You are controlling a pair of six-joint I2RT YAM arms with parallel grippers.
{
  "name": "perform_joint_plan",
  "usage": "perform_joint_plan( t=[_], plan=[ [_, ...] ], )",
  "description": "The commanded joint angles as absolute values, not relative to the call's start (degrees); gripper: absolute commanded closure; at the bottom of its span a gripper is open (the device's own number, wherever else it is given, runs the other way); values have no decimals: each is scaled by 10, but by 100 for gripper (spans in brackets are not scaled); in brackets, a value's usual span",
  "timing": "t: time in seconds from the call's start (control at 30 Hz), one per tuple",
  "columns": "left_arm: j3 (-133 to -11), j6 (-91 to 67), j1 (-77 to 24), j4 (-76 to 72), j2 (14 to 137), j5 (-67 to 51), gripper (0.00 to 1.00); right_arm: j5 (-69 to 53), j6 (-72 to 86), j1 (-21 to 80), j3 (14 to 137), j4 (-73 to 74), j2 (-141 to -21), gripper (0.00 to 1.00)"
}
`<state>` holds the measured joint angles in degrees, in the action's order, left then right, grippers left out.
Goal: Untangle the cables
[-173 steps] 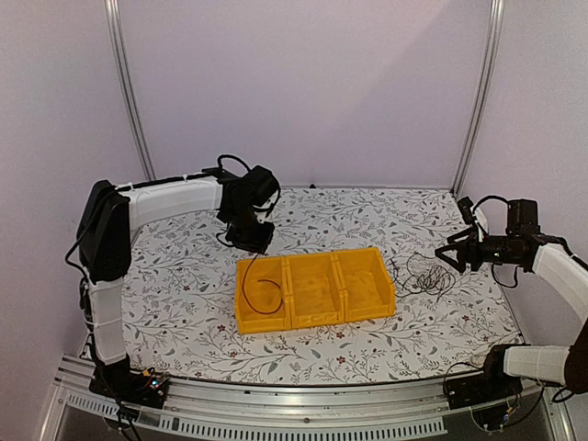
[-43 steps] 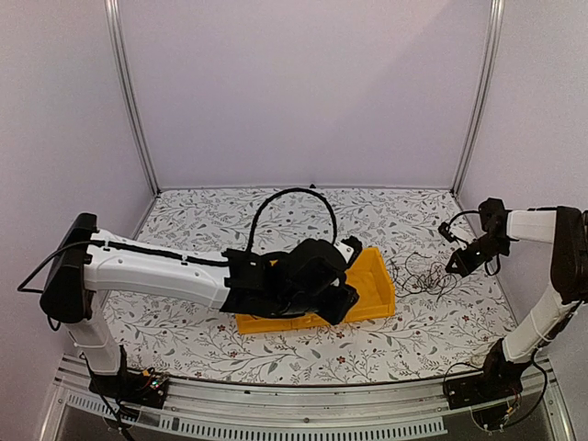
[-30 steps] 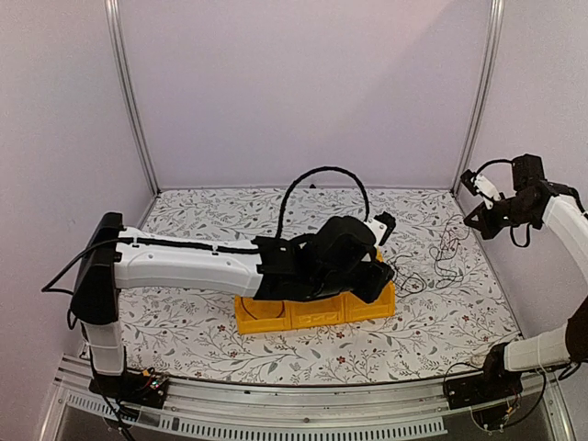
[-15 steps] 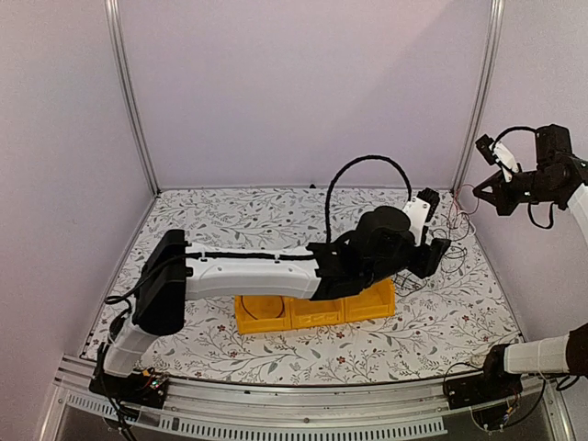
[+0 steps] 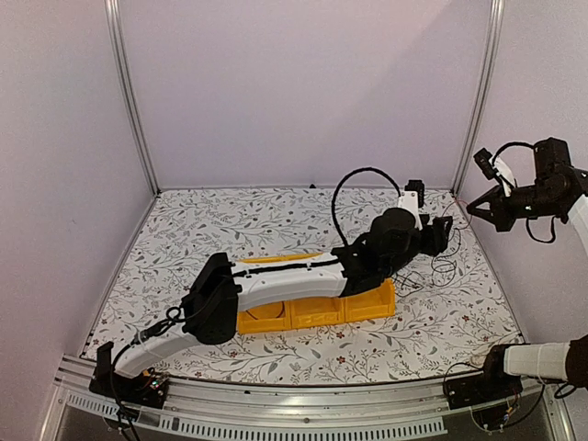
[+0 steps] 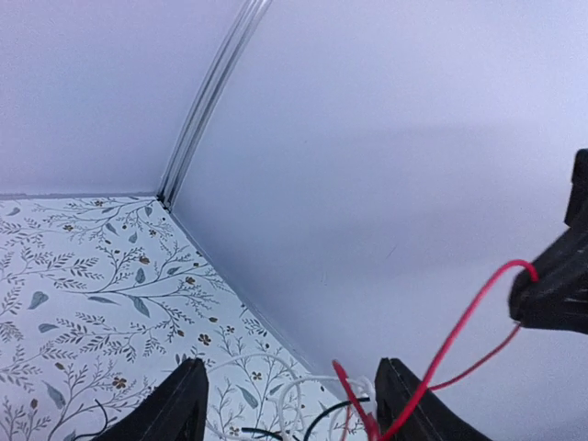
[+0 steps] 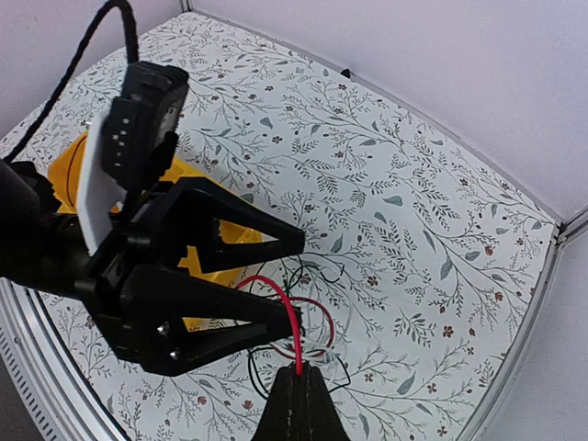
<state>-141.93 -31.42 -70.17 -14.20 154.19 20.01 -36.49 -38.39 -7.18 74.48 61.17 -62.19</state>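
Note:
The cables (image 5: 442, 263) are a thin tangle of red, white, black and green wires on the floral table, right of the yellow bin (image 5: 303, 313). My right gripper (image 7: 299, 372) is shut on the red cable (image 7: 287, 299), which arcs up from the tangle (image 7: 317, 342). In the top view that gripper (image 5: 471, 208) hangs high at the right wall. My left gripper (image 7: 299, 278) is open, its two black fingers (image 7: 216, 312) on either side of the lifted red loop. From the left wrist, red cable (image 6: 459, 335) rises past the right finger, white loops (image 6: 299, 386) between the fingers, gripper (image 6: 294, 404).
The left arm (image 5: 285, 276) reaches across the yellow bin toward the back right. The right wall (image 6: 386, 184) and a metal corner post (image 5: 475, 101) stand close behind the cables. Bin edge (image 7: 69, 175) shows under the left wrist.
The left arm swung from the bin's left end across to the cables and its jaws opened. The right gripper rose up and right, pulling the red cable out of the tangle.

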Motion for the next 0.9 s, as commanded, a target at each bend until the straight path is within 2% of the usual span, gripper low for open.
perform_joint_plan(
  t=[0.0, 0.13, 0.37, 0.6, 0.7, 0.87],
  plan=[
    [-1486, -391, -681, -144, 1602, 186, 37, -450, -423, -70, 779, 692, -612, 100],
    [-1482, -427, -673, -139, 1614, 171, 39, -492, -462, -70, 892, 753, -618, 100],
    [-1479, -437, -672, -146, 1620, 150, 41, -503, -428, -70, 1085, 741, -652, 100],
    [-1458, -390, -669, -159, 1586, 108, 40, -404, -336, -70, 1054, 588, -629, 100],
    [-1409, -371, -668, -175, 1555, 108, 39, -365, -296, -70, 1063, 523, -614, 100],
    [-1411, -375, -665, -192, 1553, 66, 37, -370, -264, -70, 1096, 495, -612, 100]
  ],
)
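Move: The right hand already pinches the red cable, which runs into the open left fingers; that pinch is about 5 cm back, 5 cm right and 5 cm above the left hand. From the left hand, the rest of the cable tangle hangs roughly 12 cm below, 1 cm ahead and 2 cm left; from the right, about 6 cm ahead, 7 cm left and 17 cm below. The yellow box's middle stands some 25 cm left of the tangle and level with it, 8 cm lower. Still pinching the red cable, the right hand draws it up and out from between the left fingers, rising about 22 cm, first drifting back and slightly left, then partly returning, while its fingertips tilt up some 35 degrees. The left hand keeps its fingers open around the white strands and sinks roughly 6 cm towards the table, easing forward early on. ##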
